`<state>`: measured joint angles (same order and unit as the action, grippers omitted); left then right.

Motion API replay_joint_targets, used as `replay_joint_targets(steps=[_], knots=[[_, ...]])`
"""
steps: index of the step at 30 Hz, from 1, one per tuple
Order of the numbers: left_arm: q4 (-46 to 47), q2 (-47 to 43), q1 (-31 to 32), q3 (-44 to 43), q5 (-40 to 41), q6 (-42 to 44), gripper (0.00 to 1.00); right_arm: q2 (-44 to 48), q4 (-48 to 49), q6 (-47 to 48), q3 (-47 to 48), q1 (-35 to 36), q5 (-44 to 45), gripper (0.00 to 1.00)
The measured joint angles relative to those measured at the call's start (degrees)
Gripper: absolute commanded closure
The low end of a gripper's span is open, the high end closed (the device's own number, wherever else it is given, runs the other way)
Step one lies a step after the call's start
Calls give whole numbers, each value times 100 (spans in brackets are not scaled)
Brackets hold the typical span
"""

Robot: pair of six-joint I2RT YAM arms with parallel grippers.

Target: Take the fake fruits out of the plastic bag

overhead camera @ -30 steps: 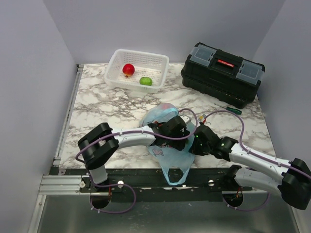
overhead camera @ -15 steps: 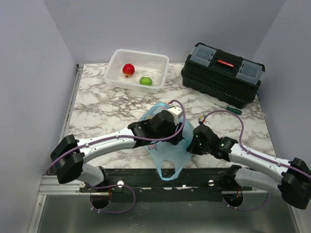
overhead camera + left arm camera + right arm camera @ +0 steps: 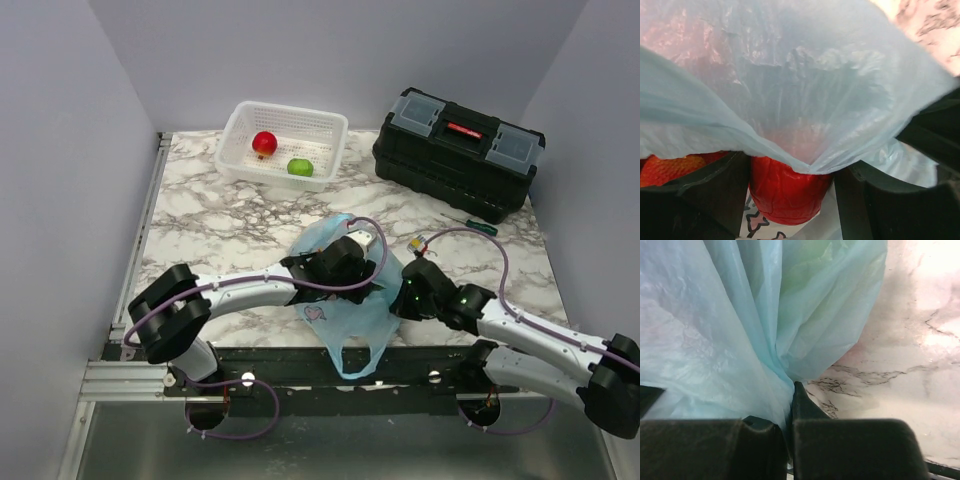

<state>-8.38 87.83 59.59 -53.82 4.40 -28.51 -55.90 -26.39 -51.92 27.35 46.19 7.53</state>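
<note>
The light-blue plastic bag [image 3: 345, 300] lies crumpled near the table's front edge, its loop handle hanging over the edge. My left gripper [image 3: 357, 262] reaches into the bag's top. In the left wrist view a glossy red fake fruit [image 3: 790, 192] fills the gap between both fingers [image 3: 705, 200], and the left gripper [image 3: 791, 167] is shut on it under an overhanging fold of the bag [image 3: 805, 90]. A second, textured red fruit [image 3: 667, 169] shows at the left. My right gripper [image 3: 789, 390] is shut on a fold of the bag [image 3: 740, 330] at its right side.
A white lattice basket [image 3: 322, 125] at the back holds a red apple [image 3: 264, 143] and a light-green round fruit [image 3: 299, 167]. A black toolbox [image 3: 458, 150] stands at the back right, with a green-handled screwdriver [image 3: 472, 224] in front of it.
My left arm swung out leftward and its gripper shifted over the bag's top, then settled slightly higher. The right gripper kept its hold on the bag.
</note>
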Motion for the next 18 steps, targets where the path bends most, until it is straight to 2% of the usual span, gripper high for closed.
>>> replay_joint_targets(steps=[4, 5, 7, 10, 11, 12, 15, 18], knots=[[256, 306, -70, 232, -42, -160, 37, 437, -280, -339, 0, 0, 299, 91], [293, 319, -81, 275, -50, -186, 35, 542, -431, -518, 0, 0, 422, 80], [393, 321, -118, 356, -79, -260, 30, 780, -776, -876, 0, 0, 656, 50], [490, 321, -188, 382, -114, -306, 23, 1198, -1126, -1128, -4, -2, 852, 19], [509, 321, -216, 382, -131, -310, 20, 1342, -1180, -1126, -2, -2, 868, 5], [531, 321, -229, 382, -157, -315, 18, 1473, -1207, -1099, 9, -2, 874, 0], [562, 317, -286, 382, -267, -326, 13, 1716, -1088, -874, 68, -2, 745, 0], [557, 271, -289, 382, -365, -330, 10, 1517, -748, -756, 164, -2, 501, 0]])
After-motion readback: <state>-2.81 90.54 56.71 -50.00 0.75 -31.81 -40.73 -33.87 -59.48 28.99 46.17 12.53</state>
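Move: The left hand already grips the red fruit between its fingers inside the bag, with the printed bag floor some 7 cm below and a strawberry about 6 cm ahead and 5 cm to the left. The right hand still pinches the blue bag rim; from it the red fruit lies roughly 4 cm ahead, 7 cm to the left and 4 cm higher, and a small yellow item about 16 cm ahead, 4 cm to the right. The left hand lowers the red fruit about 3.5 cm towards the bag floor, then stays low while its fingers spread wide and let go of the fruit. Meanwhile the right hand draws away to the right, turning a little clockwise, opens fully to free the bag rim, and keeps rising to about 5 cm up while it swings part of the way back left over the rim. ##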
